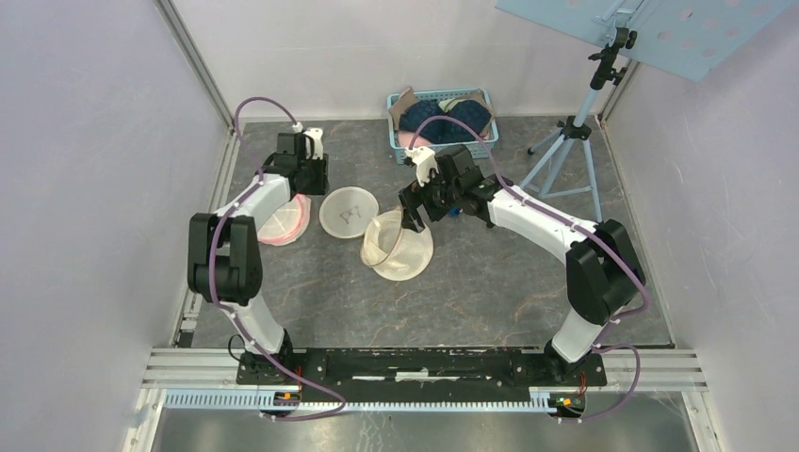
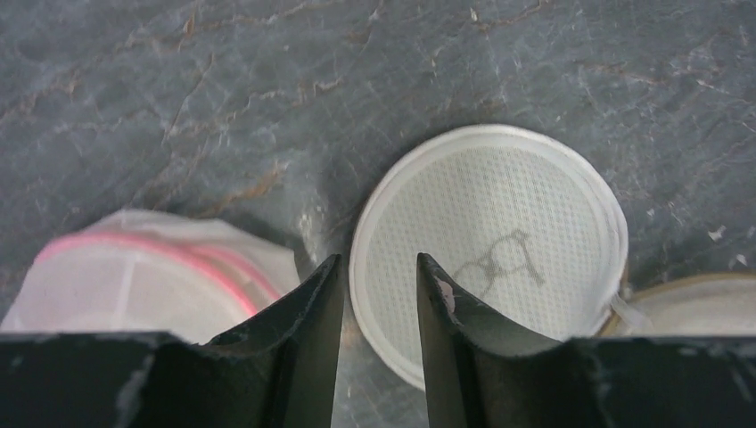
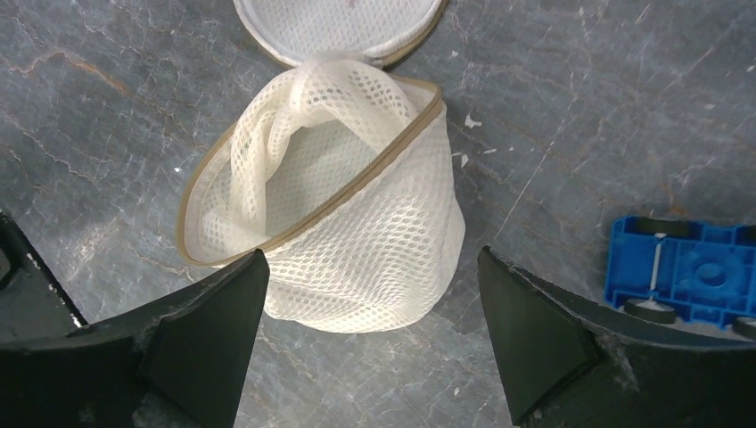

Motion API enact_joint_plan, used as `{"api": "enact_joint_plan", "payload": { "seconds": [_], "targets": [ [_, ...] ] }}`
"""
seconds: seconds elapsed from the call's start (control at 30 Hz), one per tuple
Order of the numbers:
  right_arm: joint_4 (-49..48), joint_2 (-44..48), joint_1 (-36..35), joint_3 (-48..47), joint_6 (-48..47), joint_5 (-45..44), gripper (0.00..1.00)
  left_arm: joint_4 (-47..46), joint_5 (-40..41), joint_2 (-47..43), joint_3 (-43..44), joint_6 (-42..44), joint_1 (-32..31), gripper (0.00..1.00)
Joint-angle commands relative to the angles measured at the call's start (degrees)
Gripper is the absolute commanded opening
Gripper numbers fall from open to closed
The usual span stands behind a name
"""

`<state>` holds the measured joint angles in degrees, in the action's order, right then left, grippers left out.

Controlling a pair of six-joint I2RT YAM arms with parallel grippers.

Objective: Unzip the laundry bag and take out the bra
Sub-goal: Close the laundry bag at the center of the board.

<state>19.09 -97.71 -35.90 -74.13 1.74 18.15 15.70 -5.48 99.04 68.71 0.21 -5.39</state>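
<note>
The white mesh laundry bag (image 1: 396,250) (image 3: 357,241) lies unzipped mid-table, its tan zip rim gaping, and nothing shows inside it. Its round flat lid (image 1: 349,212) (image 2: 490,250) carries a bra drawing. A white, pink-trimmed item (image 1: 283,224) (image 2: 134,285), apparently another laundry bag, lies left of the lid, partly under the left arm. My left gripper (image 1: 313,188) (image 2: 376,260) hovers low between that item and the lid, its jaws narrowed but apart with the lid's rim showing between them. My right gripper (image 1: 415,218) (image 3: 372,254) stands wide open just above the bag's bulging side.
A light blue basket (image 1: 443,118) with dark bras sits at the back. A blue tripod (image 1: 575,141) stands at the back right. A blue plastic part (image 3: 682,272) shows at the right edge of the right wrist view. Walls close in on both sides.
</note>
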Motion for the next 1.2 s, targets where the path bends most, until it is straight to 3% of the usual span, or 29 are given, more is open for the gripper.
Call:
{"api": "enact_joint_plan", "payload": {
  "seconds": [0.0,0.27,0.47,0.9,1.17],
  "targets": [
    [-2.8,0.5,-0.6,1.9,5.6,0.6,0.94,-0.8,3.7,4.5,6.1,6.0,-0.9,0.42],
    [-3.8,-0.6,-1.5,3.6,10.8,2.2,0.95,2.3,6.8,9.5,8.4,7.7,-1.3,0.43],
    [-4.9,-0.8,-3.1,4.7,13.3,3.1,0.86,2.8,6.4,11.7,8.8,9.0,-1.6,0.41],
    [-4.6,-2.5,-3.6,6.4,14.8,1.6,0.76,6.4,9.5,14.8,8.0,12.0,-4.7,0.35],
    [-4.5,-1.9,-3.2,8.1,14.1,1.0,0.53,6.9,10.3,14.2,9.0,11.1,-5.5,0.03]
  ]
}}
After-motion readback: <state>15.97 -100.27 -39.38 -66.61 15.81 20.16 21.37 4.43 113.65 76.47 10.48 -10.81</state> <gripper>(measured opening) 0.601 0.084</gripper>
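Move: The open mesh bag's round lid lies with its middle about 6 cm to the right of the left hand, 1 cm back and 8 cm down, its left rim almost under the fingers; the pink-trimmed bag is some 10 cm left and 4 cm back. The mesh bag's middle sits about 4 cm left of the right hand, 5 cm back and 11 cm below. From that hand the lid is 15 cm left and 3 cm ahead, the blue toy car 10 cm right and 6 cm ahead. The lid's left rim gets pinched by the left hand, which sinks about 7 cm almost straight down onto it, its left side lifting some 15 degrees, the half-open fingers closing only at the end. Meanwhile the right hand drops and draws back, roughly 5 cm each way, over the mesh bag towards its brown zip rim, tipping more steeply down while its wide fingers partly close. ##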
